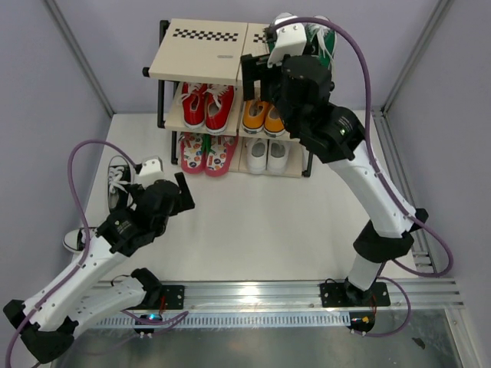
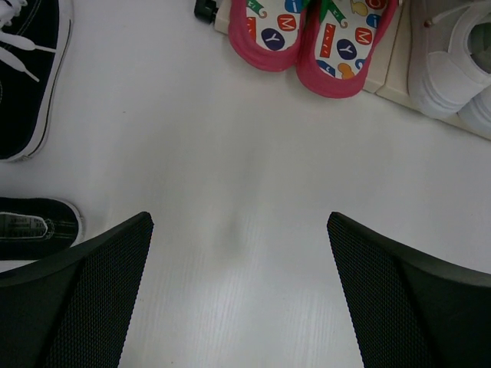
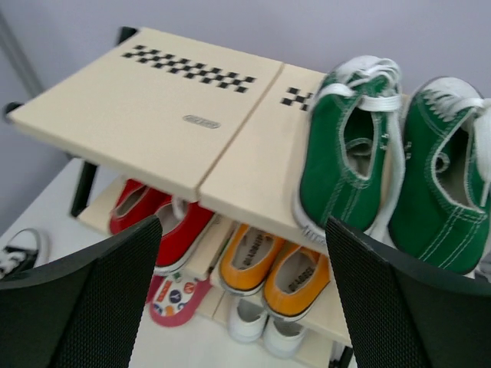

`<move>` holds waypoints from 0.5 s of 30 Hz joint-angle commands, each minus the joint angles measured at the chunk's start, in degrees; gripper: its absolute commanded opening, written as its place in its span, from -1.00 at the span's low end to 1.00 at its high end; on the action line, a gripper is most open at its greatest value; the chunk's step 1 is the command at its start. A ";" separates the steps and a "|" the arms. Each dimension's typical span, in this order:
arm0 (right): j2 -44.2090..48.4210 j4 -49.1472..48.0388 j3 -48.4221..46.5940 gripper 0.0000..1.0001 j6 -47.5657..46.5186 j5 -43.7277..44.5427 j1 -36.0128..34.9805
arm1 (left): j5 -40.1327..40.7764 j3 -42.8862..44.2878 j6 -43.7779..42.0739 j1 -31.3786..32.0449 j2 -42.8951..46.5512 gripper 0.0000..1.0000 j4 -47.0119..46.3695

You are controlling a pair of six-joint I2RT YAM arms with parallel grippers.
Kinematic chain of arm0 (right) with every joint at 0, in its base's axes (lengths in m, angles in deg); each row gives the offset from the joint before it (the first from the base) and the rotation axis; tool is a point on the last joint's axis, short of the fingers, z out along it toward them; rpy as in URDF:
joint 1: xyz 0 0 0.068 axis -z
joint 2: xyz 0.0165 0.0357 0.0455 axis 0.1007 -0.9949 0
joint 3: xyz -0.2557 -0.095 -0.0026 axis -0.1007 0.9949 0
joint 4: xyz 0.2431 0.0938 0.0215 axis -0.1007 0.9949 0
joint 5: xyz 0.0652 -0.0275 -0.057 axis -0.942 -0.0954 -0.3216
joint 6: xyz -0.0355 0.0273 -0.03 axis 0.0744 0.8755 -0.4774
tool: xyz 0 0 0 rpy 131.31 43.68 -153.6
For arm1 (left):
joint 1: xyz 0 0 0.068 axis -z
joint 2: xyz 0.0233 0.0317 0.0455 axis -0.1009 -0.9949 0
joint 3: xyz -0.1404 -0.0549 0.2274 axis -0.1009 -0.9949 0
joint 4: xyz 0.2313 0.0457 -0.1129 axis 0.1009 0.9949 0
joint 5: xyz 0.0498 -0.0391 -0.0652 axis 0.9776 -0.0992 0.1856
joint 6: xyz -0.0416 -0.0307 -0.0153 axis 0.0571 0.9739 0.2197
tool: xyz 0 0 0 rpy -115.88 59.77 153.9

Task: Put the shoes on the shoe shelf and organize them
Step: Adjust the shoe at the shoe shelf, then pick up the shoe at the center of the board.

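Note:
The shoe shelf stands at the back. Two green sneakers sit side by side on the right of its top board. My right gripper hovers open in front of that board's edge, holding nothing and apart from the green pair. Pink flip-flops and small white shoes rest on the bottom tier. Two black sneakers lie on the floor at left, one by the wall and one nearer the arm. My left gripper is open over bare floor right of them.
A red pair and an orange pair fill the middle tier. The left half of the top board carries no shoes. Purple-grey walls close in left and right, and a metal rail runs along the near edge.

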 commanded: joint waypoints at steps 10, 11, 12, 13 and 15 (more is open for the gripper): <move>30.57 -11.10 43.58 0.85 7.82 -17.14 -3.56 | -14.00 0.22 6.99 -22.30 -6.84 0.98 -6.61; 33.72 -12.52 46.75 0.86 8.44 -18.90 -3.56 | -14.00 0.75 7.34 -23.88 -7.63 0.98 -6.08; 34.80 -14.28 52.61 0.86 9.23 -21.78 -3.56 | -13.74 1.28 7.61 -24.76 -8.95 0.98 -5.46; 35.68 -14.99 55.28 0.86 10.46 -23.21 -3.56 | -13.30 2.15 8.22 -25.64 -9.39 0.98 -4.24; 37.44 -16.74 62.12 0.86 12.13 -25.23 -3.56 | -11.72 2.60 9.19 -28.72 -10.53 0.98 -3.00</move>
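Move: The nearer black shoe lies about 17 cm ahead of the left hand, 19 cm to its left and some 18 cm below; the other black shoe is about 2 cm back and 25 cm left, the pink slippers 28 cm ahead and 11 cm right, both about as low. From the right hand that black shoe is roughly 3 cm ahead, 56 cm left and 48 cm down; the left green shoe stands 12 cm ahead, 3 cm right and slightly lower. Touching nothing, the already open right hand backs off from the green shoes about 12 cm, soon sinking as well, some 11 cm down in front of the shelf, and swings its fingers about 20 degrees counter-clockwise. Meanwhile the open left hand heads left, forward and down towards the nearer black shoe, turning counter-clockwise about as much. ##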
